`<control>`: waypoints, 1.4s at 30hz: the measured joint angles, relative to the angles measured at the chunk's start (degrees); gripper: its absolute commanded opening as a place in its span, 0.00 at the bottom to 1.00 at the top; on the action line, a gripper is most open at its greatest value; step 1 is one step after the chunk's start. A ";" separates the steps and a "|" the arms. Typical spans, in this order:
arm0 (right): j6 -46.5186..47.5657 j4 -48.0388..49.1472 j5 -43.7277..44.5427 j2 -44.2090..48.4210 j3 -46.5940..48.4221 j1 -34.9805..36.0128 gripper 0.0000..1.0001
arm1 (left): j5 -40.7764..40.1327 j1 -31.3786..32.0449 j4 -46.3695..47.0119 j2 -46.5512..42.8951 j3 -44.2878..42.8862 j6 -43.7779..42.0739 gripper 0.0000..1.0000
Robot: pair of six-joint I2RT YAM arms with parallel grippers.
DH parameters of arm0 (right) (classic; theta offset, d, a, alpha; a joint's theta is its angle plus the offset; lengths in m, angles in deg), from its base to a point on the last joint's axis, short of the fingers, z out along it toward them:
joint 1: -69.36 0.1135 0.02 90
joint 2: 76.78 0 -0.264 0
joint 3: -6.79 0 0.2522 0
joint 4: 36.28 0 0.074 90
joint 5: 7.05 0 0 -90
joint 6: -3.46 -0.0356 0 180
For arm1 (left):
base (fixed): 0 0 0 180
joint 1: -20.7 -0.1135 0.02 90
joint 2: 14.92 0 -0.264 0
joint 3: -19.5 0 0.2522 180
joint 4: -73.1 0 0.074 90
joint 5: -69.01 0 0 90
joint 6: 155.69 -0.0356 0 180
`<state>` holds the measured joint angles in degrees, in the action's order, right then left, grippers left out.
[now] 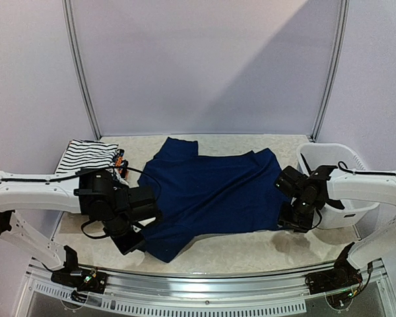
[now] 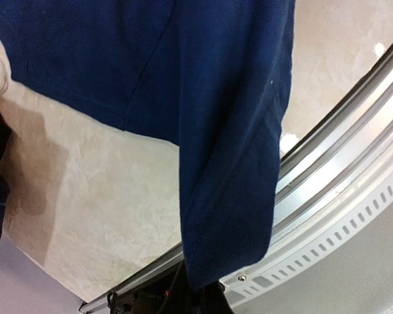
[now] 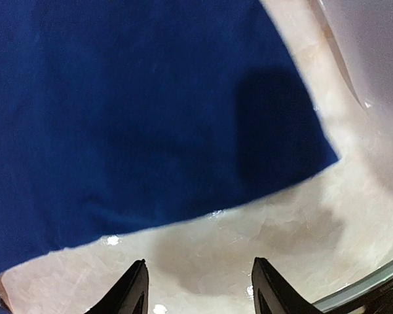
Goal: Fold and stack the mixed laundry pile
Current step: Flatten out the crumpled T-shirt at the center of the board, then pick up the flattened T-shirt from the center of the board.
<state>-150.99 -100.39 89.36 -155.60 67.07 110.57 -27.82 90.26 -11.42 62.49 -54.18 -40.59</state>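
A navy blue garment (image 1: 211, 191) lies spread across the middle of the table. My left gripper (image 1: 138, 246) is at its near left corner, shut on a fold of the navy cloth (image 2: 203, 98), which hangs in a strip from the jaws (image 2: 200, 291). My right gripper (image 1: 288, 222) hovers open at the garment's near right edge; its fingertips (image 3: 134, 288) stand over bare table just short of the navy hem (image 3: 137, 111). A black-and-white striped garment (image 1: 86, 156) lies folded at the back left, with a bit of orange-trimmed print cloth (image 1: 121, 160) beside it.
A white plastic tub (image 1: 346, 158) stands at the right, close behind the right arm; its wall (image 3: 373, 52) shows in the right wrist view. A metal rail (image 2: 340, 196) runs along the table's near edge, just below the held cloth.
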 measured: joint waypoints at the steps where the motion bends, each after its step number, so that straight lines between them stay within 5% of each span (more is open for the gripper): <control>1: -0.61 0.02 0.02 0.00 0.00 -0.02 0.55 | -0.09 -0.42 -1.09 -1.42 0.13 0.70 0.00; 7: -5.46 1.16 0.15 1.20 -2.23 0.00 0.54 | 0.15 -1.11 -4.55 -7.32 0.52 3.82 0.00; 23: -20.41 10.58 2.38 16.37 -17.07 1.29 0.44 | 3.39 -1.14 -0.74 -2.91 0.68 3.48 0.00; 33: -26.73 15.02 5.75 10.97 -18.10 1.88 0.36 | 3.67 -1.14 0.61 -2.05 0.68 3.04 0.00; 42: -29.88 17.66 7.21 7.15 -17.18 1.90 0.01 | 3.50 -1.16 1.07 -2.05 0.68 3.06 0.00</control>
<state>-180.87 -82.73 96.58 -148.46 49.89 112.47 -24.33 89.10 -10.35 60.43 -53.50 -37.53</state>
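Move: The T-shirt's near right corner lies roughly 5 cm to the right of the open right hand, 2 cm ahead and 4 cm below it; the laundry basket's middle is some 15 cm to the right and 14 cm ahead of that hand, about 2 cm higher. From the left hand, which already holds the near left sleeve up, that same corner is about 52 cm right, 10 ahead and 10 below; the stack of folded clothes is some 22 cm ahead, 18 left and 5 lower. The right fingers close nearly shut on the T-shirt's near right corner, after the hand draws back about 2.5 cm and right, then sinks, some 4 cm down in all, and comes forward again while turning nearly 30 degrees clockwise. The left hand keeps its pinch on the near left sleeve, tugging it some 2 cm left and up before easing back right and down. ##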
